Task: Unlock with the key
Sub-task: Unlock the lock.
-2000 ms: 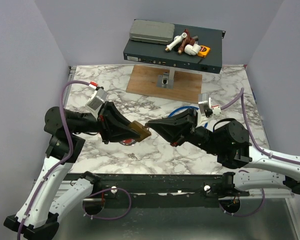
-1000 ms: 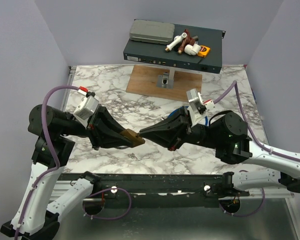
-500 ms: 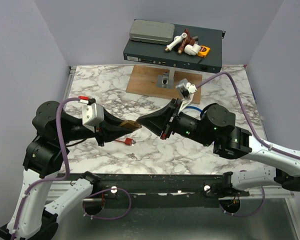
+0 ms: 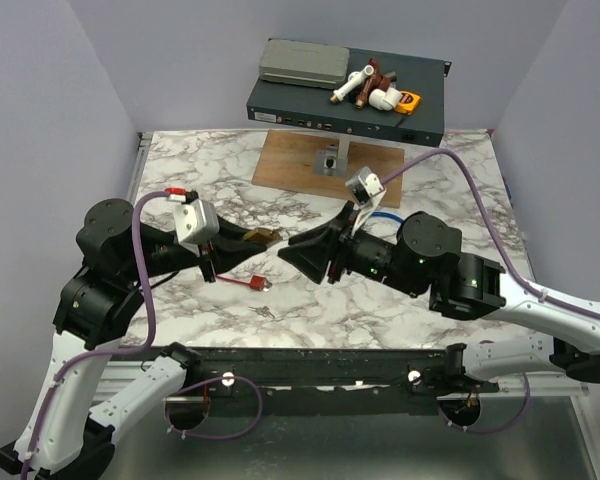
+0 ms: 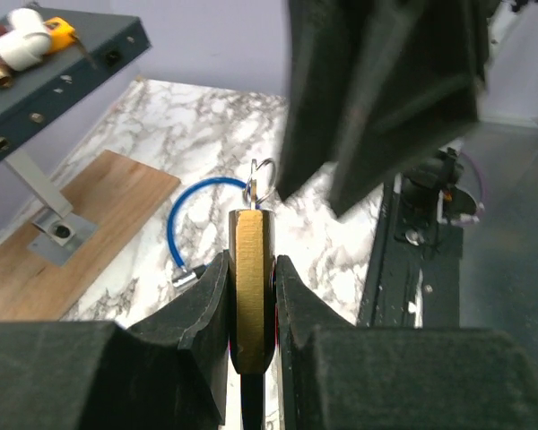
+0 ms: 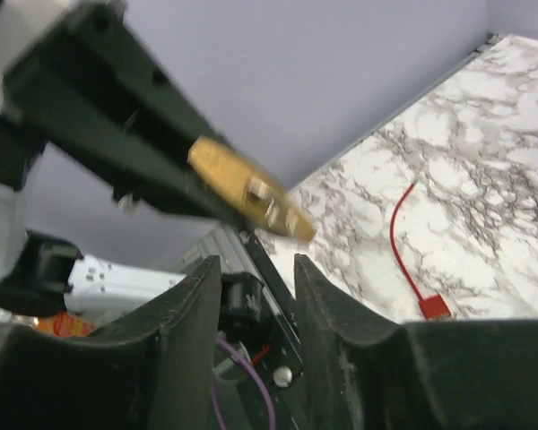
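Observation:
A brass padlock (image 4: 259, 238) hangs above the table, with my left gripper (image 4: 242, 241) shut on it. In the left wrist view the padlock (image 5: 252, 296) stands edge-on between the jaws of the left gripper (image 5: 252, 267). A silver key with a wire ring (image 5: 262, 182) sticks out of its far end. My right gripper (image 4: 286, 251) points at that end from the right, a little apart from it. In the right wrist view the right gripper (image 6: 256, 269) is open and empty, with the padlock (image 6: 249, 199) just above and beyond its tips.
A red cable with a plug (image 4: 252, 283) and small metal bits (image 4: 265, 312) lie below the grippers. A blue cable loop (image 4: 384, 214) lies behind the right arm. A wooden board (image 4: 300, 160) and a dark shelf (image 4: 330, 108) with pipe fittings stand at the back.
My right gripper has opened and drawn slightly back from the padlock's end. The left gripper has moved the padlock down and towards the back, still shut on it.

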`<act>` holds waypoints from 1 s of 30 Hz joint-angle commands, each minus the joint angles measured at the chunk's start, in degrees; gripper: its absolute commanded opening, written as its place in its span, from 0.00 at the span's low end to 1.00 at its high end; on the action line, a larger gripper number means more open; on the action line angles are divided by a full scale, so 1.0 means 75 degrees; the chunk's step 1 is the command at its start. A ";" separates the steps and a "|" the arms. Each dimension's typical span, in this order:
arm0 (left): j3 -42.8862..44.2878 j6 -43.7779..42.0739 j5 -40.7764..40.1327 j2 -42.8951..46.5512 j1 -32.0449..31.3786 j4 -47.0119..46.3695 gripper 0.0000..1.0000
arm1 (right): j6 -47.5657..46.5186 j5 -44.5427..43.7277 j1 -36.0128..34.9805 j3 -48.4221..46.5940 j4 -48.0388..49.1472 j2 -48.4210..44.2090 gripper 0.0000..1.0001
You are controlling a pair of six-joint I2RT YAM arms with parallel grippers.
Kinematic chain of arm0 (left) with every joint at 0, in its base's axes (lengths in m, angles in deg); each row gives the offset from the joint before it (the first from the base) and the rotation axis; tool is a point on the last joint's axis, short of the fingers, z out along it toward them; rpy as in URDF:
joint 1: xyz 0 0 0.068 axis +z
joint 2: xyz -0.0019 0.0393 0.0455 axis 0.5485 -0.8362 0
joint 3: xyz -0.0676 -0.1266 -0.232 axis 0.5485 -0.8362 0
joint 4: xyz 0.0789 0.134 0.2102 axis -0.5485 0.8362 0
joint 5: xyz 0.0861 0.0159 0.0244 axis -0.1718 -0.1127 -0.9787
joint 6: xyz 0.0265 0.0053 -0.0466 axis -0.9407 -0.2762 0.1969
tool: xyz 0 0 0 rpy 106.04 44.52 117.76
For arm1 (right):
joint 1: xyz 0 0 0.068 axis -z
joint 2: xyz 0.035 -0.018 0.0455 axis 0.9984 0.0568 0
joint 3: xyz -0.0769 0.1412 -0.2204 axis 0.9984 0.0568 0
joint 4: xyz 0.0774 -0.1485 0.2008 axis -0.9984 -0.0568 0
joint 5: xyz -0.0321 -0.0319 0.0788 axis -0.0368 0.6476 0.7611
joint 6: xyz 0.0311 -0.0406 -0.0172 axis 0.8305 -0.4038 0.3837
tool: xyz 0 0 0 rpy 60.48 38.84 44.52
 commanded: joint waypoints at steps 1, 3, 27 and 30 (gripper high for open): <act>0.0171 0.1146 0.0070 -0.0164 0.0078 -0.1654 0.00 | -0.1215 0.0620 -0.0169 0.0645 -0.0503 -0.0749 0.45; 0.0278 0.1439 0.0743 -0.0311 0.0071 -0.1581 0.00 | -0.1618 0.1060 -0.0174 0.0981 -0.0168 -0.1066 0.51; -0.0097 0.2280 0.3032 -0.0661 0.0077 -0.1477 0.00 | -0.3789 0.1807 -0.0172 -0.0972 -0.1389 -0.0935 0.64; -0.0158 0.2241 0.2852 -0.0652 0.0033 -0.1422 0.00 | -0.3784 0.2016 -0.0175 -0.1280 -0.1567 -0.0441 0.63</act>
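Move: The left gripper holds the padlock, its body about 2 cm right of the hand point; the key's ring end stands out of it some 5 cm to the right and 2 cm ahead, about level. From the right gripper, its fingers only just parted, the key is about 4 cm left and 2 cm ahead. The red plug lies on the table some 35 cm down, 3 cm ahead and 2 cm left of the left hand; the blue cable's end is 14 cm ahead and 8 cm right of the right hand, as low. Spread the right fingers on to nearly two thirds open and draw the right gripper clear of the key, back about 5 cm and slightly down and right, then lift it some 8 cm while easing farther right, rolling it nearly 30 degrees. Keep the left grip on the padlock, shift it a little right, then bring it back about 5 cm, turning clockwise some 20 degrees. ##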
